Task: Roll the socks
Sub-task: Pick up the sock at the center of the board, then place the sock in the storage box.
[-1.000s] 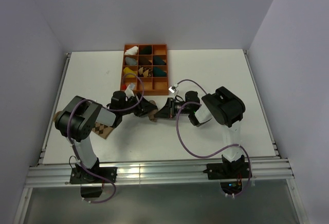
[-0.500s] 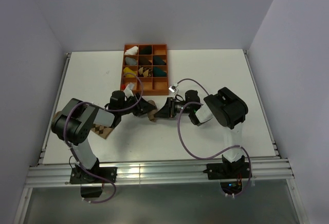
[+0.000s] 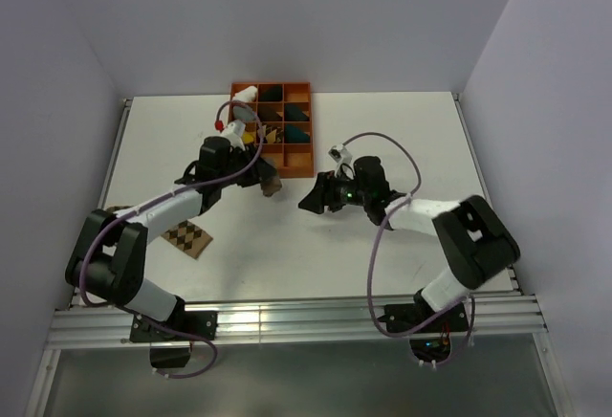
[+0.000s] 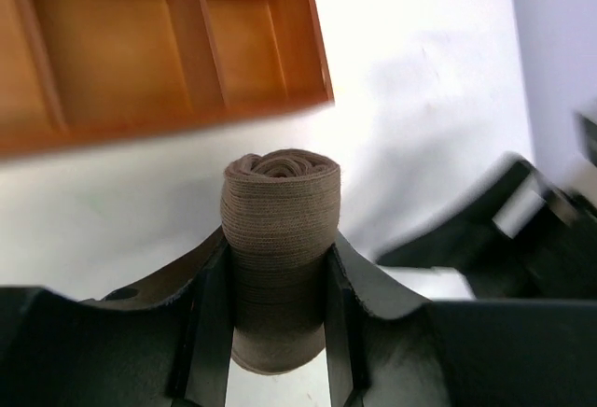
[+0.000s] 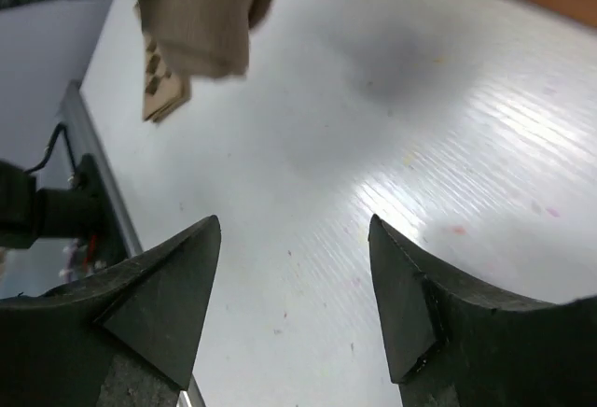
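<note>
The plain tan-brown sock [image 4: 280,239] is a tight roll standing between my left gripper's [image 4: 278,258] jaws, which are shut on its sides. In the top view this roll [image 3: 271,187] hangs at the left gripper [image 3: 262,180], just in front of the orange tray. My right gripper [image 3: 308,197] is a short way to the roll's right, apart from it. Its jaws [image 5: 294,225] stand open over bare table with nothing between them. The argyle sock [image 3: 188,238] lies flat on the table at the left, also seen in the right wrist view [image 5: 159,88] beyond the roll [image 5: 201,15].
The orange tray [image 3: 273,87] with square compartments stands at the back middle and holds several sock bundles of other colours. Its front wall [image 4: 168,118] is close behind the roll. The aluminium rail [image 3: 287,319] runs along the table's near edge.
My right gripper has opened, let go of the roll and drawn back to the right. The left arm has stretched out and carried the roll toward the tray.
</note>
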Robot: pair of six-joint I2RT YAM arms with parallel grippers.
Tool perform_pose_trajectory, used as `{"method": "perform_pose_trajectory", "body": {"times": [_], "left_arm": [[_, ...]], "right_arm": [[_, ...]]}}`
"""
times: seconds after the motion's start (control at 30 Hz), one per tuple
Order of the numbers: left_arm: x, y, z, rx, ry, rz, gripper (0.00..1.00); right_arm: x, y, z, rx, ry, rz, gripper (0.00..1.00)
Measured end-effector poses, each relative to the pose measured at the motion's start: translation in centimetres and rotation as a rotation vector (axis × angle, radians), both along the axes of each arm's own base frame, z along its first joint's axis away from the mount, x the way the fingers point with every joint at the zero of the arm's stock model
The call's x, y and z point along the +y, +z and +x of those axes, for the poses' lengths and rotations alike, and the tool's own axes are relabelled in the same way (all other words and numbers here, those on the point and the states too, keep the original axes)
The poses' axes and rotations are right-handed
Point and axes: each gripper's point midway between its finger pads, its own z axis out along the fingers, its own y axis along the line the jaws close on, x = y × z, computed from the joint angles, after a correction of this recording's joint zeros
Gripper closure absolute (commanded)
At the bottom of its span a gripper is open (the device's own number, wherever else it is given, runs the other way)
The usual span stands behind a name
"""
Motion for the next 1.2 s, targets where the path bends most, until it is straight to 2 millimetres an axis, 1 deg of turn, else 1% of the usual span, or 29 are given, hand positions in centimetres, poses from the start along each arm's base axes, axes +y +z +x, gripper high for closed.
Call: {"method": "perform_pose_trajectory", "body": {"times": [0.07, 0.13, 0.2, 0.23, 0.27, 0.3, 0.37, 0.43, 0.53, 0.6, 0.7, 0.83, 0.9, 0.97, 1.1, 1.2], "left_arm": [[0.6, 1.3, 1.4, -0.049, 0.017, 0.068, 1.00], [1.2, 2.8, 2.8, -0.107, 0.031, 0.138, 1.00], [1.9, 4.5, 4.3, -0.175, 0.037, 0.200, 1.00], [2.3, 5.2, 4.9, -0.206, 0.037, 0.236, 1.00], [2.8, 5.9, 5.6, -0.239, 0.040, 0.272, 1.00], [3.2, 6.3, 6.1, -0.268, 0.037, 0.306, 1.00], [4.1, 6.6, 7.2, -0.317, 0.029, 0.382, 1.00], [4.9, 6.2, 8.0, -0.352, 0.007, 0.459, 1.00], [6.1, 4.3, 8.8, -0.366, -0.034, 0.567, 1.00], [6.8, 3.2, 9.2, -0.371, -0.062, 0.614, 1.00], [7.5, 2.3, 9.5, -0.405, -0.096, 0.632, 1.00], [8.3, 1.8, 10.1, -0.448, -0.134, 0.609, 1.00], [8.6, 1.6, 10.6, -0.466, -0.147, 0.590, 1.00], [8.7, 1.0, 11.0, -0.473, -0.168, 0.575, 1.00], [8.4, -0.7, 11.1, -0.458, -0.216, 0.538, 1.00], [8.2, -1.5, 11.2, -0.456, -0.245, 0.508, 1.00]], "right_arm": [[-1.1, 1.3, -0.2, -0.035, -0.041, -0.034, 0.25], [-2.4, 3.0, -0.4, -0.083, -0.090, -0.063, 0.24], [-3.8, 5.1, -0.7, -0.138, -0.141, -0.085, 0.20], [-4.5, 6.4, -0.9, -0.171, -0.172, -0.091, 0.18], [-5.2, 7.7, -1.1, -0.206, -0.198, -0.093, 0.12], [-6.0, 9.3, -1.2, -0.254, -0.234, -0.091, 0.09], [-7.6, 11.7, -1.7, -0.320, -0.294, -0.093, 0.00], [-9.1, 14.0, -2.3, -0.381, -0.355, -0.095, 0.00], [-11.0, 16.2, -2.7, -0.432, -0.429, -0.117, 0.00], [-11.9, 16.7, -2.7, -0.439, -0.460, -0.143, 0.00], [-12.6, 16.6, -2.7, -0.431, -0.481, -0.181, 0.00], [-13.0, 14.8, -2.9, -0.380, -0.478, -0.242, 0.00], [-13.2, 14.1, -2.9, -0.363, -0.476, -0.264, 0.00], [-13.3, 13.6, -2.9, -0.350, -0.474, -0.282, 0.00], [-13.3, 12.8, -2.8, -0.330, -0.471, -0.307, 0.00], [-13.3, 12.3, -2.7, -0.319, -0.467, -0.321, 0.01]]}}
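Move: The left fingers still hold the rolled sock; its place is the tray's empty front-left cell, about 11 cm ahead, 8 cm to the left and 8 cm below. The empty front-middle cell is roughly 8 cm to the right of that cell; the yellow sock lies some 7 cm beyond it, with the argyle roll beyond the middle cell. From the empty right hand the front-left cell is about 16 cm ahead, 24 cm left and 5 cm lower. Forward and to the left in an arc, the left hand carries the rolled sock about 11 cm out and 8 cm across, rising some 6 cm before sinking over the tray's front-left cell; its wrist rolls about 40 degrees around the fingers' line, grip kept. The empty right hand backs off up and rightward, opening fully and swinging clockwise, then settles a little lower. ##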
